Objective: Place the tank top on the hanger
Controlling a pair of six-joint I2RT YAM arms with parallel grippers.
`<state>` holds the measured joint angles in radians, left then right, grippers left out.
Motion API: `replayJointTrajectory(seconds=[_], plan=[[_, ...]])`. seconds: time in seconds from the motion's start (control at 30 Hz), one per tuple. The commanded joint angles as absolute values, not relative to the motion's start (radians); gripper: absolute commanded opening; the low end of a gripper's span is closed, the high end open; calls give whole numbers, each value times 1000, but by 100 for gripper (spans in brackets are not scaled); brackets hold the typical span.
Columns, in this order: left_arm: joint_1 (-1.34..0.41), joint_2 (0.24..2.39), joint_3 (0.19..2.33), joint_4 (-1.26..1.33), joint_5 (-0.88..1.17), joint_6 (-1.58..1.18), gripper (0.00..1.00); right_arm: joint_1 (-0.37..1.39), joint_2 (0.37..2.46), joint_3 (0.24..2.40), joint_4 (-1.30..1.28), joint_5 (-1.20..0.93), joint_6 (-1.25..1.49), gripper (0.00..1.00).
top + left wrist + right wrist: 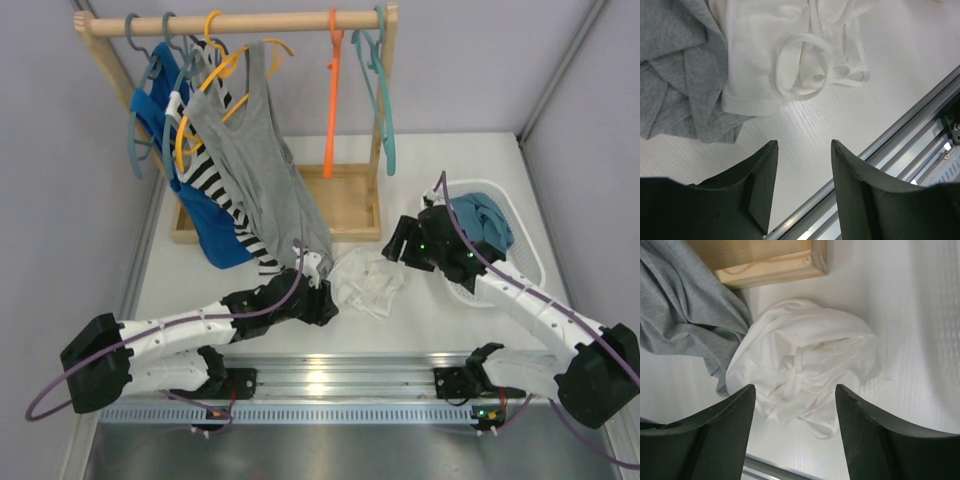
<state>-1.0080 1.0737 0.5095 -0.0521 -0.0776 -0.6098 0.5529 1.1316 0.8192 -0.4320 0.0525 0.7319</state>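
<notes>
The white tank top (368,282) lies crumpled on the table between the two arms, straps tangled on top (790,55) (805,357). The orange hanger (332,100) hangs bare by its hook from the wooden rail at the back. My left gripper (325,298) is open at the top's left edge; in the left wrist view it (804,143) stands over bare table just short of the fabric. My right gripper (402,246) hovers open to the right of the heap, and nothing lies between the fingers of this gripper (795,386) as it looks down on the top.
A wooden rack (240,22) with a tray base (350,205) stands at the back. On it hang a grey tank top (255,170) that droops to the table, a blue garment (205,220), teal hangers (383,90) and a yellow hanger (215,60). A white basket (466,186) sits right.
</notes>
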Motion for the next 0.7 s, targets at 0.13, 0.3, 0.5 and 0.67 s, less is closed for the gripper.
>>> replayJointTrajectory(seconds=[0.13,0.3,0.5,0.67], plan=[[-1090,1226,613,38,-138,-454,50,564,999,815,-477,144,710,54],[-1132,1298,663,48,-216,-396,50,624,943,752,-500,164,722,44],[-1137,1377,692,77,-268,-331,50,672,893,692,-508,176,735,42],[-1135,1433,716,83,-249,-296,50,690,870,666,-512,176,741,42]])
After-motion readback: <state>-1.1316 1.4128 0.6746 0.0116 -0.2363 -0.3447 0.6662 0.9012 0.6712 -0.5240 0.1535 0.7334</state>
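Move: From the left hand the white tank top's middle lies about 13 cm ahead, 10 cm to the right and 8 cm below; the grey tank top's hem is roughly 12 cm ahead and 2 cm left. The white one is some 3 cm ahead of the right hand, 4 cm to its left and 13 cm below. From the right hand, the bin stands about 20 cm right and 13 cm ahead, the rack base's near corner 14 cm ahead and 3 cm left. Rightward and down, with a little forward at the end, the left hand closes in on the near left part of the white tank top, travelling about 5 cm and twisting some 20 degrees, fingers still half open. The right hand first lifts a couple of centimetres, then draws back about 5 cm and sinks along the cloth's right side, narrowing its open fingers without gripping anything. ##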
